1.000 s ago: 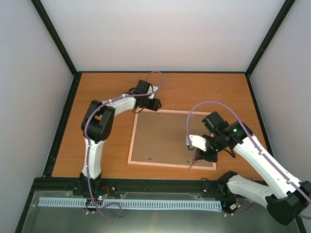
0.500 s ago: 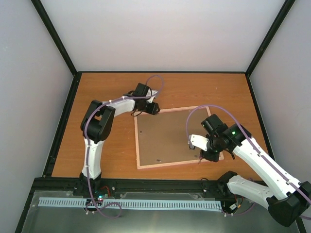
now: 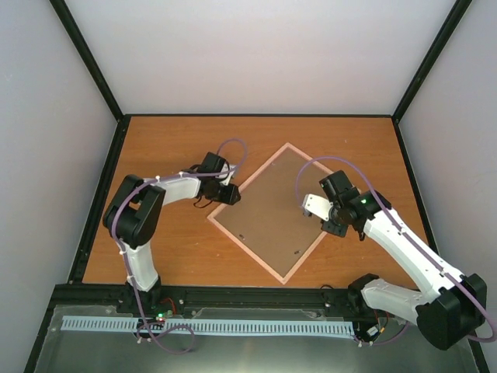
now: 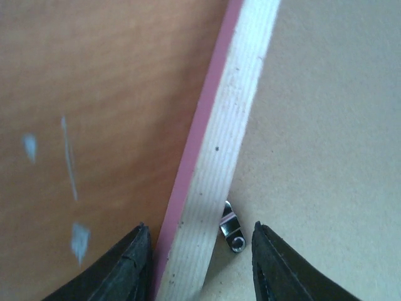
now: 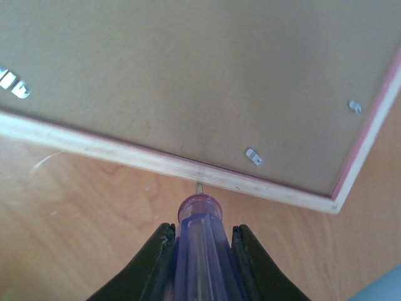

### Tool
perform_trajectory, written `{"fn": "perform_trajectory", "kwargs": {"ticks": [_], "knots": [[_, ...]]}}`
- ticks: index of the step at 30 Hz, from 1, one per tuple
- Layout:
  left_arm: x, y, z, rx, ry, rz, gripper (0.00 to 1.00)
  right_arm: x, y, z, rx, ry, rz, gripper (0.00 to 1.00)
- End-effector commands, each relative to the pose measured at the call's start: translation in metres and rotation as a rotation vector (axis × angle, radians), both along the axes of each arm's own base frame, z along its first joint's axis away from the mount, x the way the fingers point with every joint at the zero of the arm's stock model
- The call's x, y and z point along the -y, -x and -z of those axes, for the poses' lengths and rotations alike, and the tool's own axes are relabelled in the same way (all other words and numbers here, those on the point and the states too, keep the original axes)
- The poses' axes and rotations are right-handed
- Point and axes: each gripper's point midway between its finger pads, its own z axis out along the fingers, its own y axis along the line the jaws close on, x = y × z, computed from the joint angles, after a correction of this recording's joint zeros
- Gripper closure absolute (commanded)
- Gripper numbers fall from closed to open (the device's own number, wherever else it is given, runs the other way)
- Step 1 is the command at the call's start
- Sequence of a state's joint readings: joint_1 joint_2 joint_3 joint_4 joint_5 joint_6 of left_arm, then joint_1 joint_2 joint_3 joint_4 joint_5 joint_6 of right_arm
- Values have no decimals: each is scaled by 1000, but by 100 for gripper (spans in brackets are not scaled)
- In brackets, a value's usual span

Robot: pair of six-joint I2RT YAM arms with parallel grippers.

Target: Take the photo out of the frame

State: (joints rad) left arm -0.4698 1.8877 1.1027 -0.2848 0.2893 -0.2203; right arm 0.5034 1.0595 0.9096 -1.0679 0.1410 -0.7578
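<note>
The frame (image 3: 273, 211) lies face down on the table, turned like a diamond, its brown backing up and pale wood edging (image 4: 233, 125) around it. The photo is hidden under the backing. My left gripper (image 3: 231, 196) is open and straddles the frame's left rail (image 4: 199, 227), one finger outside the pink edge, the other over the backing beside a small metal clip (image 4: 230, 226). My right gripper (image 5: 203, 227) is shut on a purple-handled screwdriver (image 5: 199, 251), whose tip touches the outer side of the frame's right rail (image 5: 200, 170).
More metal clips (image 5: 254, 157) sit along the backing's edges. The orange wooden table (image 3: 171, 249) is bounded by a black rim, with white walls close on three sides. Cables loop above both arms.
The frame has swung counter-clockwise from square to diamond. Both arms moved with it, the left wrist coming down and left, and the left jaws have narrowed.
</note>
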Motion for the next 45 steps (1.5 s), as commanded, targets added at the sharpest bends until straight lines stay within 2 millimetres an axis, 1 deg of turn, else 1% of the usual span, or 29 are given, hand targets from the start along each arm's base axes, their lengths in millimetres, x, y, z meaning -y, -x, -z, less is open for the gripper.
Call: {"fn": "perform_trajectory", "kwargs": {"ticks": [1, 7, 8, 9, 10, 13, 16, 19, 21, 24, 26, 28, 31, 33, 36, 40, 42, 45], "knots": [[-9, 34, 1, -75, 17, -44, 55, -7, -43, -8, 116, -39, 17, 97], [-22, 70, -2, -125, 67, -106, 58, -14, -69, -10, 135, -84, 51, 97], [-27, 80, 2, -144, 69, -118, 58, -15, -73, -10, 136, -90, 54, 97], [-28, 83, -3, -142, 82, -129, 58, -17, -76, -12, 141, -98, 58, 97], [-32, 92, 0, -157, 86, -142, 58, -19, -79, -12, 141, -107, 61, 97], [-37, 109, -5, -166, 126, -170, 58, -24, -84, -13, 136, -133, 60, 97], [-42, 125, -4, -187, 156, -196, 59, -28, -88, -12, 135, -152, 61, 97], [-46, 138, -1, -212, 178, -222, 60, -28, -93, -11, 137, -146, 69, 97], [-48, 145, 3, -224, 184, -265, 60, -24, -96, -12, 143, -130, 78, 97], [-53, 149, 3, -218, 194, -317, 56, -6, -112, -25, 200, -116, 132, 97], [-62, 148, 0, -204, 169, -373, 55, 6, -120, -40, 223, -124, 175, 97], [-69, 145, -7, -176, 155, -416, 55, 8, -124, -56, 236, -143, 197, 97], [-76, 143, -18, -143, 144, -444, 55, -10, -124, -76, 207, -251, 181, 97], [-77, 144, -21, -132, 142, -439, 56, -32, -120, -90, 151, -361, 159, 97], [-75, 149, -14, -160, 142, -413, 57, -71, -110, -108, 68, -538, 105, 97], [-71, 153, -7, -160, 132, -403, 57, -122, -97, -116, -26, -735, 52, 97], [-71, 154, -5, -161, 133, -399, 58, -143, -91, -116, -90, -825, 45, 97], [-69, 157, -1, -172, 140, -391, 58, -167, -87, -112, -181, -922, 27, 97]]}}
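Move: The picture frame lies face down as a diamond. Its far-left rail is already between the left hand's open fingers, about 1 cm below; a metal tab sits 2 cm ahead and 1 cm right, the left corner roughly 8 cm left and 7 cm back. For the right hand, the screwdriver tip meets the near-right rail about 5 cm ahead and 12 cm below; its right corner lies some 17 cm ahead, 9 cm right. The frame is swung counter-clockwise between both hands: the left, still astride its rail, drags it back about 15 cm and somewhat left, turning counter-clockwise, and ends with a small hop. The right hand pushes the near-right rail forward with the screwdriver tip, then comes free, rises some 11 cm and sweeps left over the backing, tilting to point down-left, grip kept. ##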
